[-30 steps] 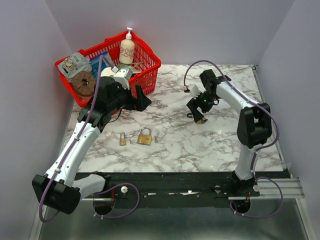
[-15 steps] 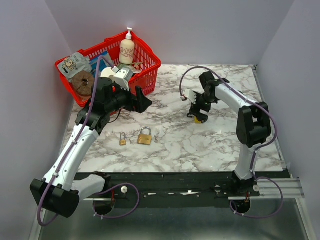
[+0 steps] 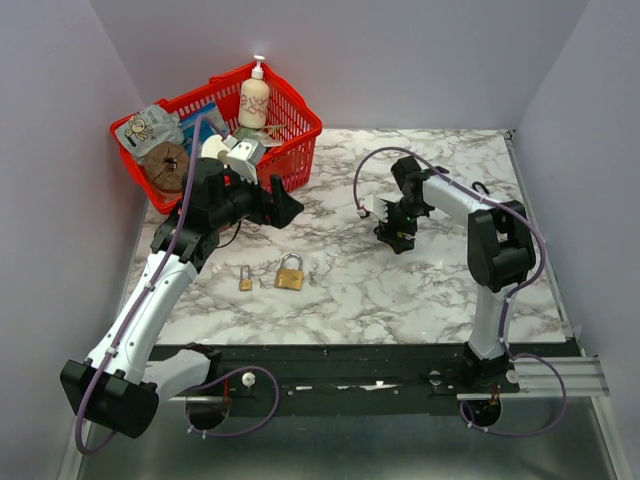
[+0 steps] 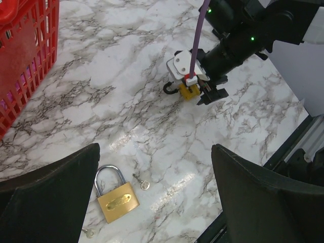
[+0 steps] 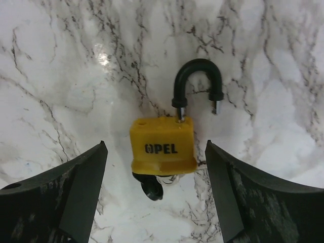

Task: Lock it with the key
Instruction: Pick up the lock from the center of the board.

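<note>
A yellow padlock (image 5: 163, 148) marked OPEL lies on the marble table with its black shackle (image 5: 197, 83) open. A key with a black head (image 5: 152, 187) is in its underside. My right gripper (image 5: 155, 144) is open, tips down, with one finger on each side of the padlock body, not touching it. The left wrist view shows the same padlock (image 4: 188, 91) under the right gripper (image 4: 210, 91). In the top view the right gripper (image 3: 397, 235) hides it. My left gripper (image 3: 285, 205) is open and empty, held above the table.
A brass padlock (image 3: 290, 274) and a smaller brass padlock (image 3: 245, 279) lie at the table's front left. A small loose key (image 4: 139, 182) lies beside the big one (image 4: 117, 201). A red basket (image 3: 290, 150) with a bottle and packets stands at the back left.
My right gripper has turned and moved down over the yellow padlock, which it now covers in the top view. The left arm has barely shifted.
</note>
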`<state>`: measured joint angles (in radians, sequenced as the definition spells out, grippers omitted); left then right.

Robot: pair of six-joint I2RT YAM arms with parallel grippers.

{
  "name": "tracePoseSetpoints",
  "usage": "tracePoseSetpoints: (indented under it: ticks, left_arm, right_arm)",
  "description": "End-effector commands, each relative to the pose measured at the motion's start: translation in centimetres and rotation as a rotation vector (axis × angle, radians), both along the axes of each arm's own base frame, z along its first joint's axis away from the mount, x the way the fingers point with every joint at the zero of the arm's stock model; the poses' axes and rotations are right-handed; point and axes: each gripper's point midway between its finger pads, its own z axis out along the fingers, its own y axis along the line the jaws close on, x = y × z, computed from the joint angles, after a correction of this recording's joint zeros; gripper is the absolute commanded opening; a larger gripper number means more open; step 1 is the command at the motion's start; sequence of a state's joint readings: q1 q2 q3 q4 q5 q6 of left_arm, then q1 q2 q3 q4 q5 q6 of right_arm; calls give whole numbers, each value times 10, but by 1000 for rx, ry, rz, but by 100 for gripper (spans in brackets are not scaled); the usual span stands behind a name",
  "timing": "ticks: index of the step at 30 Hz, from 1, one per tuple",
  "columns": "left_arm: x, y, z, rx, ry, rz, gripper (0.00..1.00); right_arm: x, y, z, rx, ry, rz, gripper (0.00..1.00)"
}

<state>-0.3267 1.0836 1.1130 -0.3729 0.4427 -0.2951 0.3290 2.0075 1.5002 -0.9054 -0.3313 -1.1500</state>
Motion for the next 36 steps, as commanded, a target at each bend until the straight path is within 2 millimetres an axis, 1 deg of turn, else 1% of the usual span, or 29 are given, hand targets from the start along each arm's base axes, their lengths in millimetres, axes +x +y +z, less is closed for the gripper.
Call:
tracePoseSetpoints:
  ticks: [1, 2, 4, 7, 8, 10, 11, 13, 14, 15, 16, 17, 18, 19, 20, 21, 22, 23, 24, 25, 26, 27, 28, 30, 31, 32, 34, 35, 36]
  left_arm:
    - [0, 0, 8, -10, -46, -14, 99]
    - [0, 0, 8, -10, -46, -13, 99]
    - [1, 1, 7, -9, -45, -10, 99]
    - [-1, 1, 8, -15, -45, -21, 99]
    - [-2, 1, 9, -17, -50, -21, 99]
    - [-3, 1, 10, -20, -53, -25, 99]
    - [-5, 1, 12, -22, -59, -31, 99]
    - [-7, 2, 12, -19, -62, -31, 99]
    - [-9, 3, 13, -15, -74, -38, 99]
    - [-10, 3, 13, -11, -81, -47, 99]
    - [-14, 1, 12, -11, -84, -65, 99]
    - [-17, 1, 14, 2, -122, -90, 99]
    - [-24, -2, 15, 1, -141, -134, 99]
    - [-26, -3, 10, 14, -151, -154, 99]
    - [-32, -3, 10, 28, -183, -181, 99]
    - [-42, -8, 8, 61, -245, -279, 99]
    - [-48, -8, -4, 105, -279, -338, 98]
    - [-60, -8, -10, 130, -302, -395, 97]
    - [-64, -7, -16, 208, -412, -475, 95]
    - [-81, -11, -27, 217, -453, -584, 92]
    - [-98, -8, -37, 245, -469, -657, 90]
    - [-105, -8, -42, 282, -534, -713, 87]
    - [-108, -8, -49, 325, -603, -757, 85]
    - [-114, -13, -47, 348, -683, -793, 82]
    - [-114, -15, -45, 365, -727, -810, 81]
    - [-115, -22, -44, 380, -759, -828, 80]
    - [-117, -31, -41, 407, -805, -859, 75]
    - [-113, -33, -43, 446, -820, -861, 74]
    - [-120, -42, -43, 441, -840, -895, 73]
  right_arm:
    - [-5, 10, -9, 6, -10, 51, 82]
    - [-7, 10, -12, -4, -10, 56, 79]
    - [-6, 10, -13, -13, -18, 54, 78]
    - [-7, 12, -17, -17, -23, 42, 69]
    - [-7, 13, -17, -20, -22, 39, 64]
    - [-8, 12, -19, -23, -10, 14, 59]
    - [-8, 13, -20, -25, -9, 12, 51]
    - [-10, 10, -19, -31, -13, 2, 43]
    - [-11, 11, -11, -23, -26, 1, 35]
    - [-13, 12, -5, -7, -24, -4, 32]
    - [-23, 13, 3, 8, 9, -7, 29]
    - [-26, 27, 21, 82, 26, -1, 26]
    - [-31, 34, 41, 131, 38, -21, 24]
    - [-51, 36, 56, 157, 118, -28, 23]
    - [-57, 56, 85, 272, 153, -17, 20]
    - [-67, 62, 106, 330, 191, -30, 18]
    - [-91, 65, 120, 356, 285, -35, 16]
    - [-105, 77, 139, 442, 340, -23, 13]
    - [-115, 82, 152, 474, 374, -24, 12]
    - [-132, 82, 166, 496, 411, -21, 11]
    - [-145, 90, 176, 541, 449, -4, 10]
    - [-155, 91, 181, 555, 481, -11, 9]
    - [-167, 92, 190, 569, 499, -2, 8]
    - [-188, 101, 200, 593, 560, 32, 6]
    - [-199, 101, 202, 587, 601, 29, 6]
    - [-210, 106, 205, 581, 622, 45, 4]
    - [-222, 109, 207, 577, 658, 51, 3]
    - [-230, 112, 209, 573, 668, 71, 2]
    - [-233, 114, 211, 574, 687, 65, 1]
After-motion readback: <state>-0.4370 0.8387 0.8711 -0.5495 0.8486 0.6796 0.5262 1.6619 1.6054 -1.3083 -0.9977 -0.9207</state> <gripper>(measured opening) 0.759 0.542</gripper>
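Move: The yellow lock stands almost between the right fingers, about 1 cm back, 1 cm left and 1 cm lower. From that hand a silver key lies some 12 cm back and 16 cm left, and the brass padlock about 12 cm back and 21 cm left, both on the table. For the left hand, high over the table, the yellow lock is roughly 6 cm ahead, 17 cm right and 28 cm down. Right fingers pinch the yellow lock, raising it about 20 cm and back-left; left hand draws back, turning clockwise. ##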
